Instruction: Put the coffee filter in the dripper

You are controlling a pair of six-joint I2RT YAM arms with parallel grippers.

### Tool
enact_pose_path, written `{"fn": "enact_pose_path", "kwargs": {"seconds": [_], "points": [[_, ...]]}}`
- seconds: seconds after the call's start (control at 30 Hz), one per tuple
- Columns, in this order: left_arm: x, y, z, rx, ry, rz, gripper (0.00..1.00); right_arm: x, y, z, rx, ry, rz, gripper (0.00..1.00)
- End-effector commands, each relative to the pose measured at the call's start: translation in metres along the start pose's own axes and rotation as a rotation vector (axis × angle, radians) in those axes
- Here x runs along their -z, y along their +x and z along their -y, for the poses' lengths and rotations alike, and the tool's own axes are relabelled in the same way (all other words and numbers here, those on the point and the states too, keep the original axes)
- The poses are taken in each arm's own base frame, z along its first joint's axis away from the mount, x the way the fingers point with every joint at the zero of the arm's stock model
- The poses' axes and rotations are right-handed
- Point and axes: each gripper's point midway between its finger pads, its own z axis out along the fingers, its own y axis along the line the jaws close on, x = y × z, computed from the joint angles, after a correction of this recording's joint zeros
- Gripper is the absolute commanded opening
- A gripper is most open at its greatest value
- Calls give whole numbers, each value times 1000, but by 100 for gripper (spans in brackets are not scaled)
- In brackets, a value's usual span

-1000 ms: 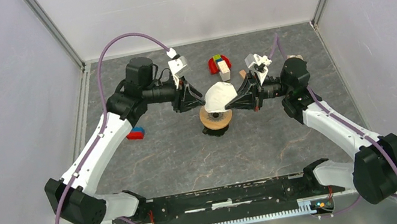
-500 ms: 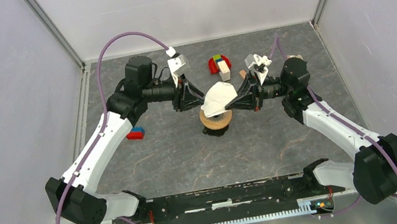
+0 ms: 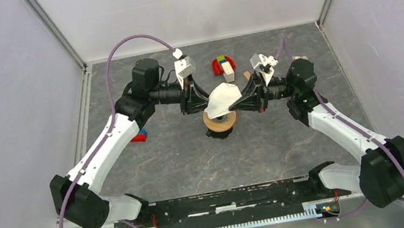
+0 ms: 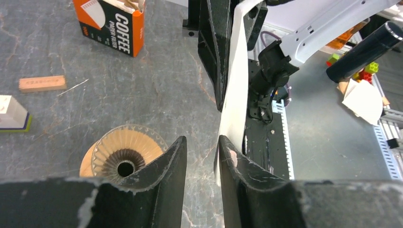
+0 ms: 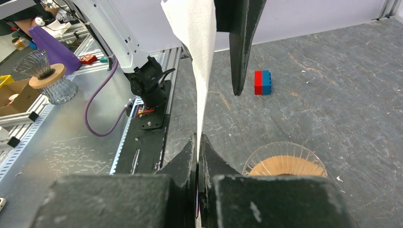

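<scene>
The coffee filter is a white paper cone held in the air just above the dripper, which has a tan ring and ribbed glass. My right gripper is shut on the filter's edge; in the right wrist view the gripper pinches the paper, with the dripper below to the right. My left gripper is open at the filter's left side. In the left wrist view the gripper has an empty gap, the filter hangs by its right finger, and the dripper is lower left.
A red toy block pile with a white block lies behind the dripper. A red-and-blue block lies under the left arm and also shows in the right wrist view. An orange coffee box and a wooden block lie on the table.
The left arm has moved right, bringing its open gripper closer to the filter. The filter is still in about the same place over the dripper. The right gripper stays shut on it.
</scene>
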Motion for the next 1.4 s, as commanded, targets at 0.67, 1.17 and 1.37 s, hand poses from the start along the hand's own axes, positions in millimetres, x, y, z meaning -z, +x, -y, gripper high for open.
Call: {"fn": "enact_pose_path", "kwargs": {"seconds": [0.67,1.17,1.37], "points": [[11,-3,-41,-25,-355,-92,2,12,-19,50,158,307,-97,79],[28,-14,-78,-212,-901,-248,2,19,-100,104,-38,638,62,98],[20,-18,-80,-219,-918,-252,2,11,-82,105,-112,604,77,98]]}}
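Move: The coffee filter hangs from the right gripper's closed fingertips, its middle about 3 cm ahead of, 1 cm left of and 3 cm above that hand; from the left hand it lies some 4 cm right, 1 cm ahead and 1 cm up. The dripper stands below: about 3 cm ahead, 3 cm right and 10 cm under the left hand. The block stack is roughly 22 cm ahead, 2 cm right and 23 cm below the right hand. Ease the left gripper about 2.5 cm right and close it on the filter's near-left edge; only then open the right fingers wide and draw them away, 12 cm forward and some 5 cm up, turning clockwise. Carry the filter with the left hand about 8 cm forward, then leftward and slightly down, beyond the dripper, swinging the wrist counter-clockwise some 40 degrees until its fingers point forward-right and down. ##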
